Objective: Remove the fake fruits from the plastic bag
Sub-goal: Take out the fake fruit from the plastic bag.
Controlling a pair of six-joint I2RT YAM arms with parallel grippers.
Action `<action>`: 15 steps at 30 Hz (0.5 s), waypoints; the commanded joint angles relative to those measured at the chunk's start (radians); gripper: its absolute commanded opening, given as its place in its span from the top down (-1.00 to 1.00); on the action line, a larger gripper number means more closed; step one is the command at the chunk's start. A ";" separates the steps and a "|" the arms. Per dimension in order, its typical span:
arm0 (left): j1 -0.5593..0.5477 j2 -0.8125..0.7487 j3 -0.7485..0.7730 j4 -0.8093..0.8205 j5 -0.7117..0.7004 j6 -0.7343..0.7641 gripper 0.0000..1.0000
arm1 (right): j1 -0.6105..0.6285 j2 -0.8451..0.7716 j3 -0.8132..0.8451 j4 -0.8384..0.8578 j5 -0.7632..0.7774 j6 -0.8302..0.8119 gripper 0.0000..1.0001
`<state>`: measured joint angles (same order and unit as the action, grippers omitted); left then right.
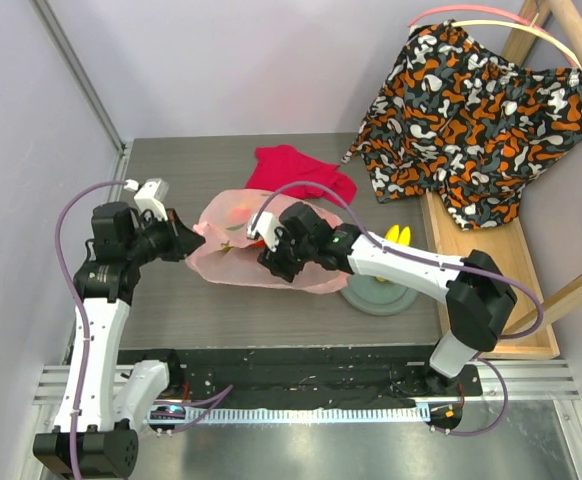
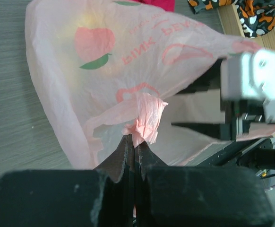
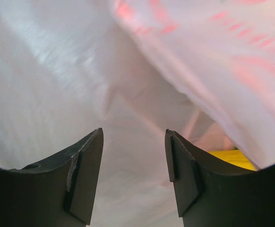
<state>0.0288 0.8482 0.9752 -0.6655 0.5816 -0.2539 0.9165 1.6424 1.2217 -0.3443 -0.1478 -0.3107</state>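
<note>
The pale-pink plastic bag (image 1: 233,255) lies mid-table, with a peach print (image 2: 94,45) on its side. My left gripper (image 1: 184,241) is shut on a bunched handle (image 2: 146,122) at the bag's left end, its tip (image 2: 135,142) pinching the film. My right gripper (image 1: 271,256) reaches into the bag's mouth from the right. Its jaws (image 3: 133,136) stand open, with only bag film around them. A yellow fake fruit (image 3: 232,158) shows just right of the right finger. Yellow bananas (image 1: 399,235) lie on the grey-green plate (image 1: 379,295).
A red cloth (image 1: 299,170) lies behind the bag. At the right stands a wooden frame (image 1: 491,300), with a patterned orange-and-black cloth (image 1: 471,110) draped over its back. A metal rail (image 1: 81,70) borders the table's left side.
</note>
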 commanded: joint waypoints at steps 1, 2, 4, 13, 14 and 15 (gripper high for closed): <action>0.008 -0.026 -0.023 -0.029 0.037 0.016 1.00 | -0.051 0.037 0.107 0.094 0.059 0.022 -0.24; 0.010 -0.026 -0.024 -0.035 0.035 0.024 1.00 | -0.071 0.057 0.139 0.094 0.059 0.024 -0.23; 0.008 -0.028 -0.023 -0.049 0.031 0.034 1.00 | -0.097 0.123 0.194 0.093 0.054 0.038 -0.22; 0.010 -0.031 -0.001 -0.098 0.040 0.091 1.00 | -0.212 0.327 0.402 0.088 0.030 0.140 -0.17; 0.010 -0.031 0.000 -0.101 0.043 0.091 1.00 | -0.212 0.342 0.416 0.079 0.024 0.142 -0.18; 0.010 -0.029 0.000 -0.102 0.050 0.093 1.00 | -0.214 0.367 0.429 0.074 0.019 0.150 -0.18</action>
<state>0.0296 0.8257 0.9524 -0.7425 0.5968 -0.1936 0.7055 1.9667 1.5578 -0.2852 -0.1146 -0.2070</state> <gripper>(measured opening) 0.017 0.588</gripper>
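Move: The right hand is inside the bag with its fingers partly open. The banana lies about 12 cm ahead of it, level left to right, and some 6 cm lower. The red fruit sits about 7 cm ahead and 4 cm to the hand's left, equally low; the plate is some 26 cm to the hand's right and 3 cm back. From the left hand, the banana lies about 16 cm to the right, 3 cm ahead and 18 cm below. The right hand sweeps forward about 14 cm through the bag towards the banana, rising some 3 cm on the way and then sinking again to roughly its starting height, turning clockwise some 15 degrees with the fingers staying a little over half open and not yet closing on anything. The left hand keeps its shut pinch on the bag's rim, holding it up while easing a couple of centimetres back and down. ##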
